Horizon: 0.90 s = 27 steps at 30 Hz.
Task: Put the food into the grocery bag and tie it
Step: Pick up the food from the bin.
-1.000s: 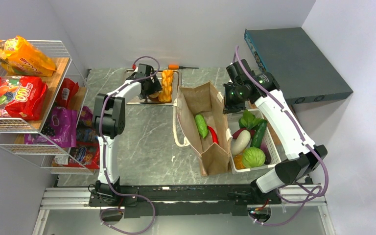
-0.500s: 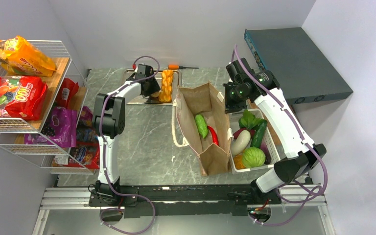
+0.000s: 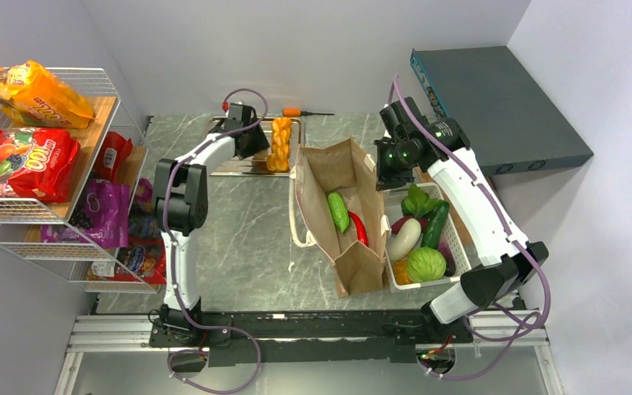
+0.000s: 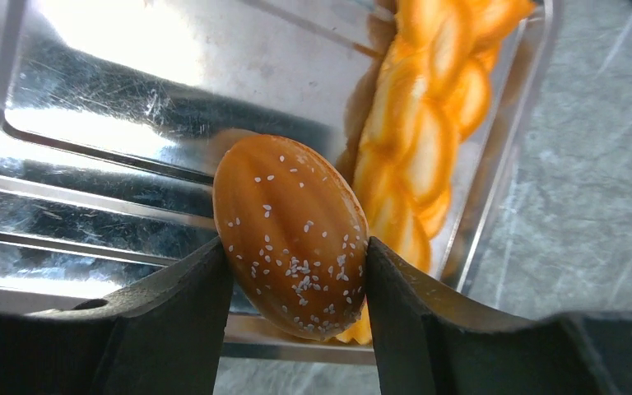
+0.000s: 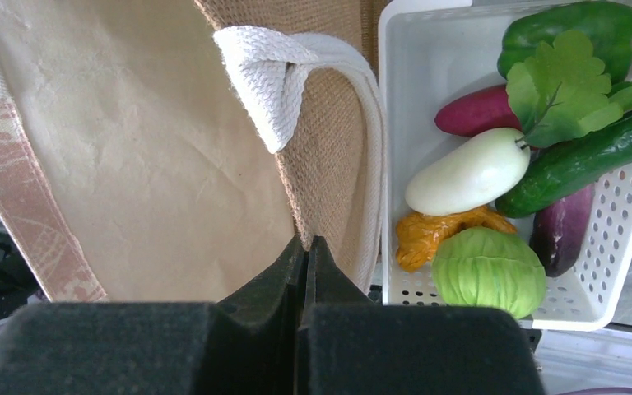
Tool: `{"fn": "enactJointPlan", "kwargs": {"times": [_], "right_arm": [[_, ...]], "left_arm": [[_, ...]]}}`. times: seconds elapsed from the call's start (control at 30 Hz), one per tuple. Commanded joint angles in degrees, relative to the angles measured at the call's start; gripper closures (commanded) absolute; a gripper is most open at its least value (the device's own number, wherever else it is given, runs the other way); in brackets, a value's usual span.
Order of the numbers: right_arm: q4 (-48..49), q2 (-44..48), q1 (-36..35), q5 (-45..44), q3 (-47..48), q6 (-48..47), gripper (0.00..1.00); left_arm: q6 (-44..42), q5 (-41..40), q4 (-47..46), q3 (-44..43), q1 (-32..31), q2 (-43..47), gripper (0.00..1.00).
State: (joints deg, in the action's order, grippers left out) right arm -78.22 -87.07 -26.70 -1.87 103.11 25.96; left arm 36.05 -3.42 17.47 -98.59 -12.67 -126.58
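My left gripper [image 4: 296, 249] is shut on a brown sesame-seeded bun [image 4: 292, 226], held just above a metal tray [image 4: 132, 107] at the back of the table. An orange braided piece [image 4: 428, 140] lies in the tray beside the bun. The brown grocery bag [image 3: 329, 164] stands open mid-table, with a light green vegetable [image 3: 338, 211] and a red chili [image 3: 358, 228] inside. My right gripper [image 5: 307, 247] is shut on the bag's right rim [image 5: 321, 164], next to a white loop handle [image 5: 271, 74]. Orange [image 3: 33, 95] and red [image 3: 20, 160] snack packets lie on the left rack.
A white plastic basket [image 3: 458, 247] holding several vegetables stands right of the bag. A wire rack [image 3: 107, 82] fills the left side. An orange-handled screwdriver [image 3: 304, 112] lies behind the tray, and a grey box [image 3: 498, 107] sits at the back right.
The left jaws have narrowed onto the sesame bun, and the left wrist has shifted slightly back and left over the tray. The right arm has barely moved.
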Motion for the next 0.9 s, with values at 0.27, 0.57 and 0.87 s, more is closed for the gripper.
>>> {"fn": "enactJointPlan", "kwargs": {"times": [0.27,0.57,0.87], "right_arm": [[3.58,-1.92,0.08,1.61,2.6,-2.01,1.0],[4.03,-1.91,0.1,3.03,3.09,-3.34,1.0],[2.18,-3.2,0.23,4.15,9.27,-2.83,1.0]], "left_arm": [[-2.4,2.89,-0.4,0.39,0.62,13.94,0.37],[-4.27,6.65,0.1,3.66,0.62,22.36,0.37],[-5.74,12.88,1.89,3.47,0.54,29.97,0.37]]}}
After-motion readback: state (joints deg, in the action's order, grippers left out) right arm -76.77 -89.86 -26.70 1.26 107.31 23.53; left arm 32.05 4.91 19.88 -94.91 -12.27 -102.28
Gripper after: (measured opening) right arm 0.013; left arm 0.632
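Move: The left hand already grips the hamburger; the grocery bag it will go to stands about 22 cm back and 20 cm right, its middle some 8 cm higher. The braided bread lies about 6 cm right, level, slightly below. The right hand is shut on the bag's rim: the bag's middle is roughly 9 cm left, level with it and 13 cm lower, with the vegetable bin about 12 cm right, 3 cm back and 22 cm below. Left hand keeps the hamburger, rising about 19 cm above the tray, then also back 5; right keeps pinching bag's rim. ##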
